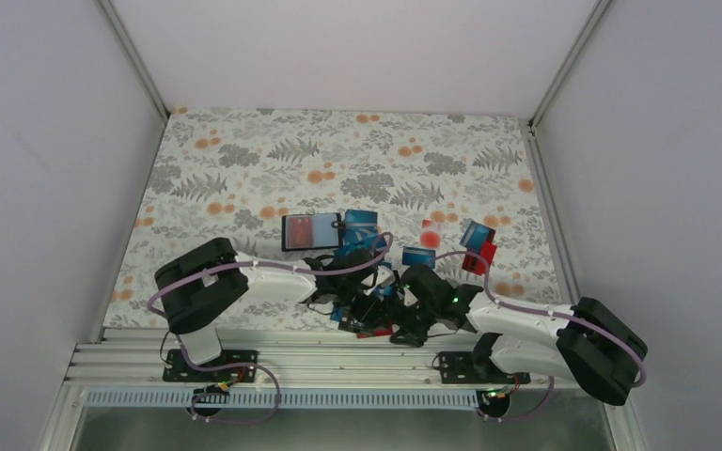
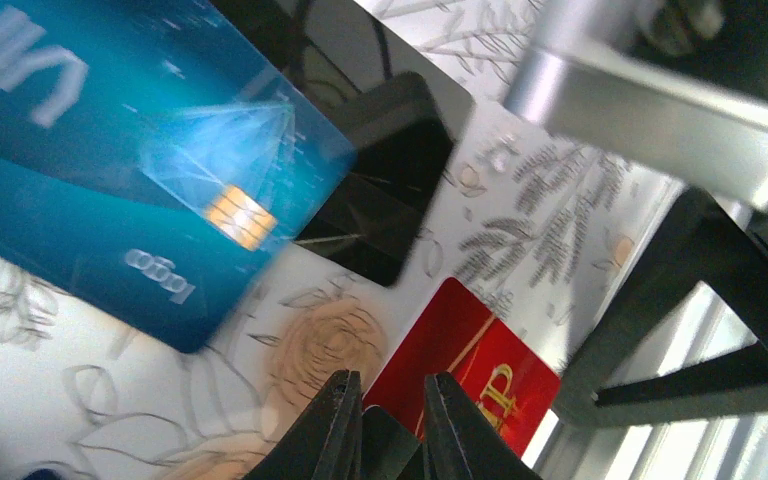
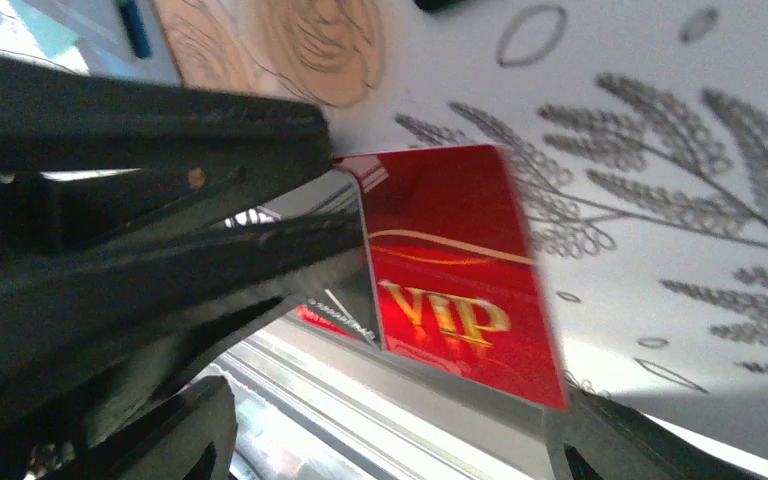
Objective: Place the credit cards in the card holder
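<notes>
The card holder (image 1: 312,231) lies open on the patterned cloth, behind both arms. Blue and red credit cards (image 1: 418,256) are scattered to its right. Both grippers meet at the table's near edge. My left gripper (image 2: 392,425) is nearly shut, with the corner of a thin black card (image 2: 388,445) between its fingers. Just ahead of it a red VIP card (image 2: 470,365) lies flat by the edge. My right gripper (image 3: 390,440) is open, its fingers wide apart on either side of the red VIP card's (image 3: 450,270) near end without touching it. A blue card (image 2: 110,170) and another black card (image 2: 390,190) lie further off.
An aluminium rail (image 1: 291,352) runs along the table's near edge right under both grippers. White walls enclose the table on three sides. More cards (image 1: 478,246) lie at the mid right. The left gripper's fingers (image 3: 210,190) cross the right wrist view.
</notes>
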`<state>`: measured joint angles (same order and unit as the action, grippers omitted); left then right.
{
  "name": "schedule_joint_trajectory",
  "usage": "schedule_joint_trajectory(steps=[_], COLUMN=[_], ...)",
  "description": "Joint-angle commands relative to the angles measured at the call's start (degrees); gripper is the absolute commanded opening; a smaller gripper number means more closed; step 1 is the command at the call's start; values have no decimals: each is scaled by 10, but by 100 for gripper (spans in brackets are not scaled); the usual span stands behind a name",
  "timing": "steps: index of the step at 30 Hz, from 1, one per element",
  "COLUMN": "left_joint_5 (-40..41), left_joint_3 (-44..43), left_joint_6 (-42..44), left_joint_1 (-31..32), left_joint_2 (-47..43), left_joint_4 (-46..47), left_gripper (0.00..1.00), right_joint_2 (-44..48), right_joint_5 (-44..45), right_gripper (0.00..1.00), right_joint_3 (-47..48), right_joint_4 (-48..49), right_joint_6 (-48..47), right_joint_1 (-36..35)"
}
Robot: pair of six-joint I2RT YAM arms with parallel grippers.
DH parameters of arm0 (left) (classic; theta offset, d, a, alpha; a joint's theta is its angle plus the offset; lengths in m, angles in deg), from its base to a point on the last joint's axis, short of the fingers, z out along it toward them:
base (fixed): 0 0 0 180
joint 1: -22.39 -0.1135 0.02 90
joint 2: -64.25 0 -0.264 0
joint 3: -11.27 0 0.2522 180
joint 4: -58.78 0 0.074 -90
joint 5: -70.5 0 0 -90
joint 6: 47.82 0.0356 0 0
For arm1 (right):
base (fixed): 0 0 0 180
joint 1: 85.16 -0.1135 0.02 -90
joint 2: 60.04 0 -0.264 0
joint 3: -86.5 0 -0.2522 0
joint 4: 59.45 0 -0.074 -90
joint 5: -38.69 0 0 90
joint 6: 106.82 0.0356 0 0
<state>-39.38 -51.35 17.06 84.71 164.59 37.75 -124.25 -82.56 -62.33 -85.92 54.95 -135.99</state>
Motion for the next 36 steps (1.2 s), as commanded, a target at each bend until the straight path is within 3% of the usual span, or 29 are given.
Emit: schedule_joint_trajectory(steps=[1,8,13,27,34,36], left_joint_5=[-29,-17,-14,-8,-5,-4], left_joint_3=[53,59,52,59,61,61], left_joint_6=[-22,-32,-35,-43,-45,-46], left_joint_1=[24,25,25,25,25,24], left_joint_2=[0,-9,1,-5,-10,-16], left_joint_4=[-38,-29,-21,-13,-13,-13], left_gripper=[18,18,18,17,17,17], right_joint_2=[6,-6,-10,-70,-101,-98], right_joint_5=[9,4,-8,-42,-65,-66], right_gripper=[78,76,69,32,5,4], right_joint_3=[-12,-27,-37,-69,-75,-75], right_joint_4=[11,43,85,175,211,211], right_joint_6=[9,16,16,8,-4,-7], right_joint_1=[4,4,5,11,23,27])
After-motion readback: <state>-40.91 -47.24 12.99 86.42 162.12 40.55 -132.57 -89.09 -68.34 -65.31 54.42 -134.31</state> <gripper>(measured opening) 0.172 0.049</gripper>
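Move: The red VIP card lies right by both hands at the table's near edge, about 2 cm below them: some 2 cm left and 1 cm ahead of the open right fingers, and from the left hand about 4 cm back and 1 cm left. Overlapping its left end is a black card, roughly 7 cm left and 2 cm ahead of the right hand; a blue card sits about 10 cm left and 5 cm ahead. The left hand, fingertips still on the cards with their narrow gap unchanged, first drags back towards the table's near edge about 2 cm and then holds there, steadying the red card. The right hand sinks about 1 cm with its fingers wide, then eases some 2 cm to its left towards the red card, its fingertips lifting a little (under 10 degrees) as the fingers close nearly shut and pinch the card's right edge beside the left fingertips. ##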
